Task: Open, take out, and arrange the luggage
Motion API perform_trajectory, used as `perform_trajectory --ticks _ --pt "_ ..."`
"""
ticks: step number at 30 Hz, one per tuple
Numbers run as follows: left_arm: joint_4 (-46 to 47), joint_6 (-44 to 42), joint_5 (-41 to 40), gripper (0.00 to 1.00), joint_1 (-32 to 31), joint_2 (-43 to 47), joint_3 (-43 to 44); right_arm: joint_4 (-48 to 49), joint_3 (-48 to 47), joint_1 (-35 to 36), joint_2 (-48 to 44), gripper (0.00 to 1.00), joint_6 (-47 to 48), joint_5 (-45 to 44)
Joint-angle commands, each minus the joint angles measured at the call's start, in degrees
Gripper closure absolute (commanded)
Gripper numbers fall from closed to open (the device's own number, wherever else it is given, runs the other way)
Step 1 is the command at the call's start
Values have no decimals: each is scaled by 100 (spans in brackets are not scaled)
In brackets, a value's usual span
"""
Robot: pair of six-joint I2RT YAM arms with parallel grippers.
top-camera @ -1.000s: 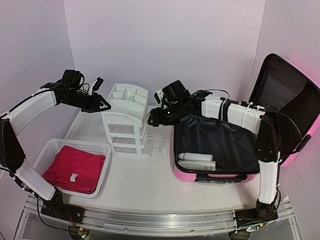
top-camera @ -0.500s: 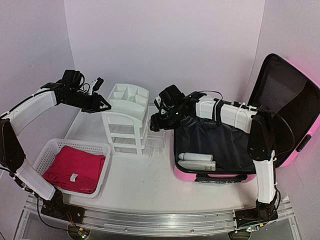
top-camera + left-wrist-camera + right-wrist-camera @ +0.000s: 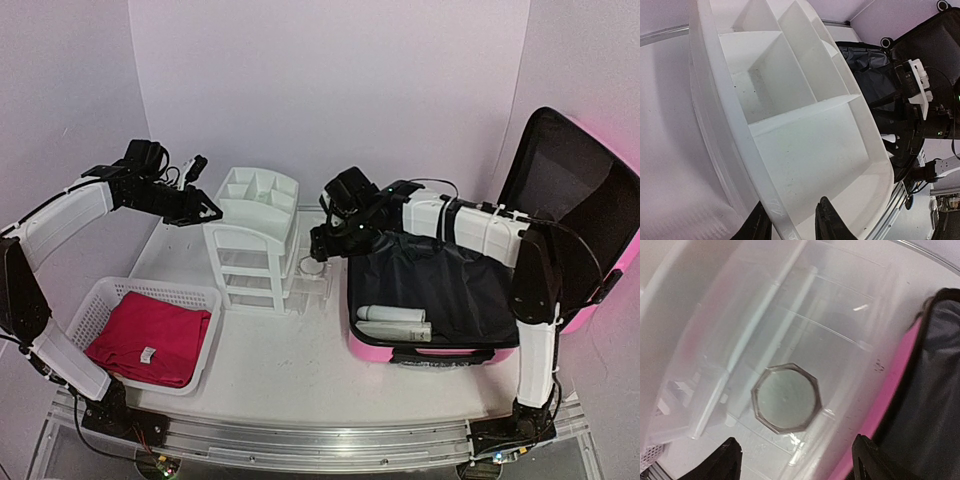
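Observation:
The pink luggage (image 3: 378, 347) lies open at the right, its lid (image 3: 572, 200) upright and its black lining (image 3: 440, 285) showing. Two white tubes (image 3: 390, 318) lie inside near the front. My right gripper (image 3: 318, 245) hangs just left of the luggage, over a pulled-out clear drawer (image 3: 312, 282). In the right wrist view the right gripper (image 3: 799, 457) is open, and an octagonal clear jar (image 3: 785, 399) rests in the drawer just past its fingertips, apart from them. The pink luggage edge (image 3: 900, 385) runs beside it. My left gripper (image 3: 792, 225) is part open at the rim of the white drawer organizer (image 3: 790, 145).
The white drawer organizer (image 3: 252, 235) stands mid-table, with my left gripper (image 3: 208, 212) at its top left edge. A white mesh basket (image 3: 100, 297) holding a folded red cloth (image 3: 150, 338) sits at the front left. Bare tabletop lies in front of the organizer.
My right gripper's jaws have spread wider and the arm has shifted slightly right over the clear drawer. The left arm has not moved.

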State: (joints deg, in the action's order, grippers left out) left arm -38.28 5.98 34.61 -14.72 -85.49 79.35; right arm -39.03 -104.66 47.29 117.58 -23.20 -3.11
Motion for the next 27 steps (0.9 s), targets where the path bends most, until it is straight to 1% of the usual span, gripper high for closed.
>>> perform_trajectory --ticks 1,3,5,7,9,13,17,21,23,27 --pt "-291 -148 -48 70 -41 -52 -130 -3 426 -36 -863 30 -201 -1303" --pt "-294 -122 32 70 -33 -82 -114 -90 573 -110 -918 33 -233 -1490" --pt "-289 -89 191 70 -31 -55 -113 -180 582 -153 -873 35 -218 -1499" --pt "-289 -100 150 70 -31 -37 -111 -236 486 -159 -777 39 -181 -1386" --pt "-287 -110 84 70 -27 -70 -121 -277 372 -159 -644 46 -204 -1264" --pt "-285 -84 201 70 -27 -86 -113 -335 122 -158 -339 58 -226 -1077" --pt "-286 -101 132 70 -19 -96 -118 -387 -98 -159 -70 68 -237 -949" --pt "-283 -121 74 69 -14 -58 -130 -387 -249 -163 124 76 -303 -798" --pt "-289 -106 101 69 -13 -104 -123 -387 -264 -163 191 78 -320 -802" --pt "-286 -83 212 69 -14 -97 -113 -387 -424 -159 390 79 -379 -591"
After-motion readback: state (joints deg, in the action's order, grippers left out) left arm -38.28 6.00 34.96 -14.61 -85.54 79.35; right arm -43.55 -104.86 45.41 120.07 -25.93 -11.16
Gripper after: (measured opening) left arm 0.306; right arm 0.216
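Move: Just below the open right hand sits the cabinet's pulled-out clear drawer, its middle some 4 cm ahead, 2 cm left and 7 cm down. The round jar already in it is about 2 cm ahead, 2 cm left and 7 cm down. The white cabinet stands roughly 13 cm left and 2 cm ahead; the open suitcase's base is centred some 27 cm right and 4 cm back. From the left hand, the drawer is about 20 cm right, 8 cm ahead and 16 cm down. Swinging right off the clear drawer by about 6 cm and rising slightly, the right hand clears the jar, then turns back left a little while sinking some 5 cm towards the gap between drawer and suitcase rim. It edges forward about 2 cm, turns clockwise some 10 degrees, and its empty fingers close most of the way. The left fingers keep straddling the cabinet's top rim. ##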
